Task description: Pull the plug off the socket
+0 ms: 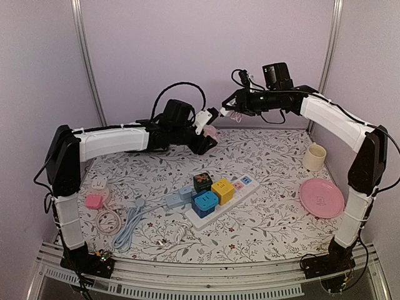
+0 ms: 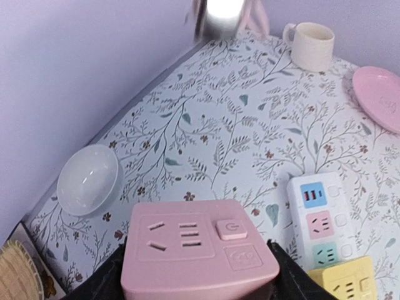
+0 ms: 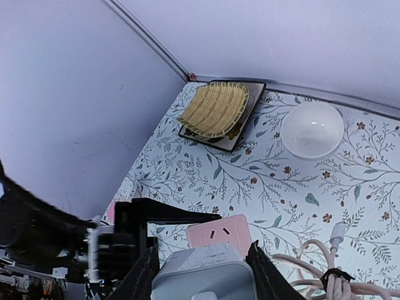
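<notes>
A pink socket cube (image 2: pixel 199 253) is held above the table between the black fingers (image 2: pixel 103 281) of my left gripper (image 2: pixel 200 275), which is shut on it. Its upper face with slots and a button is bare. In the top view the pink socket (image 1: pixel 211 132) hangs at the back centre, at my left gripper (image 1: pixel 207 130). My right gripper (image 3: pixel 203 275) is shut on a white-grey plug (image 3: pixel 203 278) just above and apart from the socket (image 3: pixel 220 232). From the left wrist the plug (image 2: pixel 219 15) is a blurred pale shape. My right gripper (image 1: pixel 225 112) hovers up and right of the socket.
A white power strip (image 1: pixel 244 187) carrying coloured cube adapters lies mid-table. A cream cup (image 1: pixel 314 157) and pink plate (image 1: pixel 321 197) sit on the right. A white bowl (image 3: pixel 311 129) and woven tray (image 3: pixel 215 109) stand at the back. Cables (image 1: pixel 119 219) lie front left.
</notes>
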Motion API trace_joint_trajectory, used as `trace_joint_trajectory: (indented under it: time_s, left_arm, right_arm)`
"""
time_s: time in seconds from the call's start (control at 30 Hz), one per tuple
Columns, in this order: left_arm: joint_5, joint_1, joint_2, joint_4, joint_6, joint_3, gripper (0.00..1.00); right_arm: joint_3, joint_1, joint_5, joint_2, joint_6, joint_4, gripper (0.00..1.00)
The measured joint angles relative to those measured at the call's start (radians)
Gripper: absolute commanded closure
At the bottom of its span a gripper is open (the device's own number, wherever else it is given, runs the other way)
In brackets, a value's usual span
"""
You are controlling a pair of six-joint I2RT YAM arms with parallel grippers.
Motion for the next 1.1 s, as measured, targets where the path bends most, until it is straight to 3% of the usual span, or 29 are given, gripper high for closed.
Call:
trace_joint_trajectory:
  time_s: [0.33,0.53,0.77,1.03,1.1]
  left_arm:
    - [-0.019,0.08,0.112,-0.089,-0.026,0.013,0.72]
    - [-0.025,0.13,0.181,-0.136,-0.09,0.117,0.7]
    - [-0.046,0.176,0.291,-0.215,-0.154,0.236,0.67]
    - [-0.051,0.183,0.384,-0.303,-0.203,0.309,0.65]
    - [-0.051,0.184,0.397,-0.318,-0.211,0.325,0.63]
  right_arm:
    - [0.043,-0.092,-0.032,0.051,-0.008,0.048,0.8]
    - [-0.012,-0.201,-0.058,0.164,0.038,0.052,0.8]
    - [-0.055,-0.23,-0.043,0.274,0.064,0.04,0.8]
    - [-0.097,-0.226,-0.026,0.332,0.075,0.029,0.69]
    - [-0.109,-0.226,-0.02,0.339,0.075,0.029,0.61]
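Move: The socket in the left hand and the plug in the right are already apart. The clear table the left hand makes for lies about 10 cm ahead, 8 left and 19 below; the white bowl is some 32 ahead and 2 left, the dark cube 6 back and 1 left. The right hand's clear spot is about 8 ahead, 10 right and 28 below, with the bowl 31 ahead and 11 left, the mug 10 ahead and 41 right. Both hands, grips kept, sink forward towards the table, left some 15 cm, right about 22, drawing sideways apart. ##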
